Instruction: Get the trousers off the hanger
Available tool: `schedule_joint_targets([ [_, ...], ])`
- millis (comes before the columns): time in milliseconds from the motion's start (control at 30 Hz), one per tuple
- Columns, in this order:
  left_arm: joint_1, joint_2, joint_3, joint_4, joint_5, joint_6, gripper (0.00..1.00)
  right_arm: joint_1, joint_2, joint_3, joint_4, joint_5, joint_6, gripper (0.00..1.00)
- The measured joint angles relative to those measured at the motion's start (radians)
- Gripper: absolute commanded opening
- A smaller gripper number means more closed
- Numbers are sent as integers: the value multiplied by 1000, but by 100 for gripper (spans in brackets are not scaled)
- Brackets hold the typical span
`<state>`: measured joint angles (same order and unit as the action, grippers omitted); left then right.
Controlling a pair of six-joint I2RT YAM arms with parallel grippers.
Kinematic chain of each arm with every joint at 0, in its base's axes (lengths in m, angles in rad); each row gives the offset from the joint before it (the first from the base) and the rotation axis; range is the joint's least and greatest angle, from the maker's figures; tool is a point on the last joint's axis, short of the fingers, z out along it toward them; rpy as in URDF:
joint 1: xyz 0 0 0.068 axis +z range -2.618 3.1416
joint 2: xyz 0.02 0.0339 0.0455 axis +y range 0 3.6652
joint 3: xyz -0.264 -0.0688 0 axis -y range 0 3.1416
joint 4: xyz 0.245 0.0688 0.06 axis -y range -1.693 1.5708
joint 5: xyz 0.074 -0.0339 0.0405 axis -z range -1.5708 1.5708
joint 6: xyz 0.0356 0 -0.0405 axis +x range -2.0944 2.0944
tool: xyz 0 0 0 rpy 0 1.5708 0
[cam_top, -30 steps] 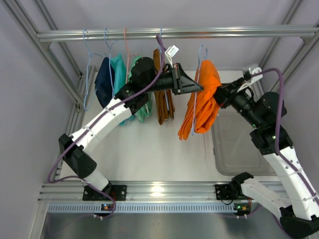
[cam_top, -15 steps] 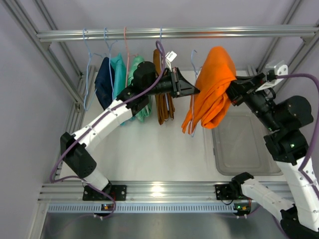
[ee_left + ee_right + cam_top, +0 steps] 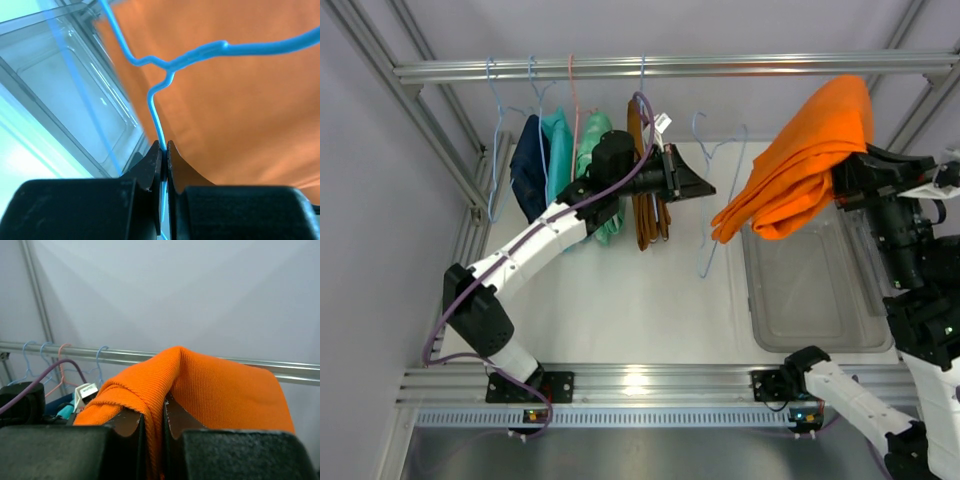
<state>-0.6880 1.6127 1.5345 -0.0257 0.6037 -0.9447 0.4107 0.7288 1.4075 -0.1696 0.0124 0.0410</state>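
Observation:
The bright orange trousers (image 3: 810, 160) hang folded over my right gripper (image 3: 850, 178), raised high at the right above the clear bin, apart from the hanger. That gripper (image 3: 154, 415) is shut on a fold of the trousers (image 3: 210, 385). The light-blue wire hanger (image 3: 720, 190) is bare, off the rail, held out to the right of the hanging clothes. My left gripper (image 3: 708, 188) is shut on it; in the left wrist view the wire (image 3: 165, 75) runs up from between the closed jaws (image 3: 163, 148), with the orange cloth (image 3: 240, 110) behind.
A metal rail (image 3: 670, 68) spans the back with a navy, teal, green and brown-ochre garment (image 3: 645, 190) hanging on blue and pink hangers. A clear plastic bin (image 3: 810, 290) lies on the table at the right. Frame posts stand at both sides.
My right gripper has pulled the trousers up and to the right, off the hanger. The hanger, in my left gripper, now hangs bare; the left arm has barely moved.

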Motion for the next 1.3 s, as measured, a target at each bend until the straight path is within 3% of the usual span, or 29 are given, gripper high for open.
schedule_joint_targets([
  [300,14,0,-3,-26,-22,25,0,-41,-147,5,-14,119,-145,0],
  [533,33,0,-3,-37,-26,43,0,-90,-328,-90,-40,216,-275,0],
  [967,71,-10,-2,-43,-34,62,0,-117,-555,-359,-291,299,-422,0],
  [1300,113,-19,7,-43,-44,61,0,-155,-666,-400,-441,306,-455,0],
])
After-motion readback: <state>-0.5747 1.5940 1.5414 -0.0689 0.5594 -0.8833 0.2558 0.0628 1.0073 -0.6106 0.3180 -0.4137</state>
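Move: Your right fingers already hold the orange trousers, free of the hanger. The clear tray's middle lies some 55 cm below that hand, about 6 cm ahead and 12 cm to its right; the empty blue hanger is roughly 17 cm left, 10 cm ahead and 20 cm lower. From your left hand, which still holds that hanger, the brown trousers hang about 11 cm left and 4 cm ahead; the orange ones are some 10 cm right, 8 cm back and 17 cm higher. Swing the right gripper back and to the right, away from the hanger, with the orange trousers kept pinched, then lower it about 19 cm towards the tray, drifting still a little right; turn the hand some 35 degrees clockwise on the way. Meanwhile ease the left gripper about 6 cm forward and left towards the brown trousers, fingers shut on the hanger. ##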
